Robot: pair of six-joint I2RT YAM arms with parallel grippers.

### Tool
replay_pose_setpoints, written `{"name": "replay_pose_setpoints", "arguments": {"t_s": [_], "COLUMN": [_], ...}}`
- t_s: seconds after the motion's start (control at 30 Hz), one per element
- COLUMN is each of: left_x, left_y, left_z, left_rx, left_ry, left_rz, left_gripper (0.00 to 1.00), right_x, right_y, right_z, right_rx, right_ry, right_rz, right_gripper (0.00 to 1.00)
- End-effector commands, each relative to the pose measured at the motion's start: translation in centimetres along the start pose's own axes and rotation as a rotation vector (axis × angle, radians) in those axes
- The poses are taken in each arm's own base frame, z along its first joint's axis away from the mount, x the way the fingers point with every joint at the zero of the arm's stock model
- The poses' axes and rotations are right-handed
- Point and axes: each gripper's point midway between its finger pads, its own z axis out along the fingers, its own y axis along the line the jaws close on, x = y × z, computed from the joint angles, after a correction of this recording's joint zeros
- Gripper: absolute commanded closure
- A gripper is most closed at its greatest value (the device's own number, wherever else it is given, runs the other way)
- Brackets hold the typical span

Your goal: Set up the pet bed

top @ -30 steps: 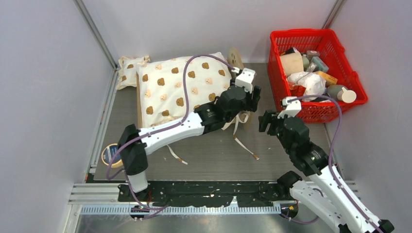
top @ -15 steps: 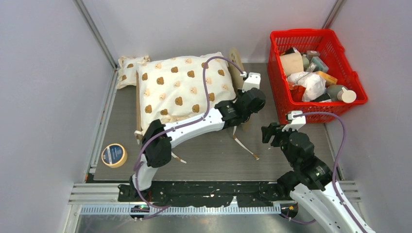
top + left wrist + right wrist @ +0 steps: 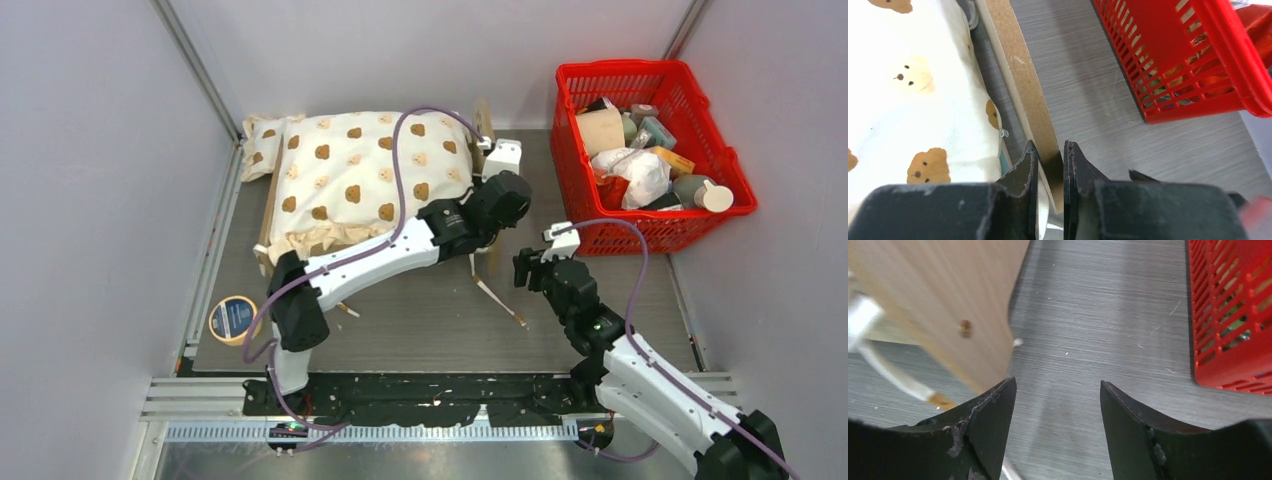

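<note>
The pet bed (image 3: 486, 116) lies at the back of the table, its light-wood end panel (image 3: 1018, 65) standing on edge. A cream bear-print cushion (image 3: 360, 175) covers most of the frame. My left gripper (image 3: 1048, 150) is shut on the panel's thin edge, with the cushion (image 3: 913, 100) just to its left. From above, the left gripper (image 3: 492, 215) sits at the bed's right end. My right gripper (image 3: 1058, 385) is open and low over bare table, beside the lower corner of the wood panel (image 3: 938, 290), holding nothing.
A red basket (image 3: 655, 68) full of odd items stands at the back right, close to both grippers (image 3: 1198, 50). A small bear-print pillow (image 3: 262, 135) lies at the back left, a tape roll (image 3: 234, 318) at the front left. White straps (image 3: 495, 300) trail on the table.
My left gripper has closed on the bed's end panel, and the bed with its cushion has swung left. The right arm has moved left and nearer to the panel.
</note>
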Motion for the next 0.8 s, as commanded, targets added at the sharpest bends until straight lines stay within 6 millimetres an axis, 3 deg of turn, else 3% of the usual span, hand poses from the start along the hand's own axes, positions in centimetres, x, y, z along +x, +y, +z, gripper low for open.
{"name": "replay_pose_setpoints", "arguments": {"t_s": [0.0,0.13,0.27,0.4,0.57,0.77], "left_x": [-14.6,-15.2,-15.4,-16.0,-16.5,-16.3], "left_y": [1.0,2.6,3.7,4.0,3.9,3.9], "left_z": [-8.2,-9.3,-9.4,-9.6,-9.7,-9.8], "left_rx": [0.149,0.144,0.161,0.177,0.19,0.193], "left_ry": [-0.296,-0.297,-0.285,-0.283,-0.286,-0.277], "left_rz": [-0.15,-0.118,-0.153,-0.174,-0.197,-0.206], "left_gripper": [1.0,1.0,1.0,1.0,1.0,1.0], "right_x": [-3.7,-4.7,-4.6,-4.5,-2.5,-0.2], "right_y": [0.7,0.8,3.1,4.4,5.6,8.0], "right_z": [1.9,3.0,4.0,4.4,4.1,3.4], "right_rx": [-0.03,-0.066,-0.236,-0.314,-0.384,-0.569], "right_ry": [-0.183,-0.235,-0.201,-0.179,-0.212,-0.256], "right_rz": [-0.087,-0.165,-0.222,-0.038,0.216,0.117], "right_gripper": [0.33,0.34,0.32,0.3,0.34,0.32]}}
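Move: The left gripper is already shut on the headboard's upper edge; the headboard's middle lies about 9 cm ahead and 10 cm below, and the cushion about 24 cm to the left, 8 cm ahead and 10 cm below. From the open right gripper, the headboard's near leg is about 8 cm ahead, 7 cm left and 8 cm lower; a strap end lies nearly beneath, about 2 cm left and 12 cm down, and the basket roughly 27 cm ahead and 27 cm right. Keep the left gripper clamped on the headboard and haul it up about 8 cm and to the left some 5 cm, then hold it there. Meanwhile bring the open right gripper forward, then left and down towards the headboard's near leg, easing back a little at the end, turning counter-clockwise about 20 degrees and finally rolling its left side up. ##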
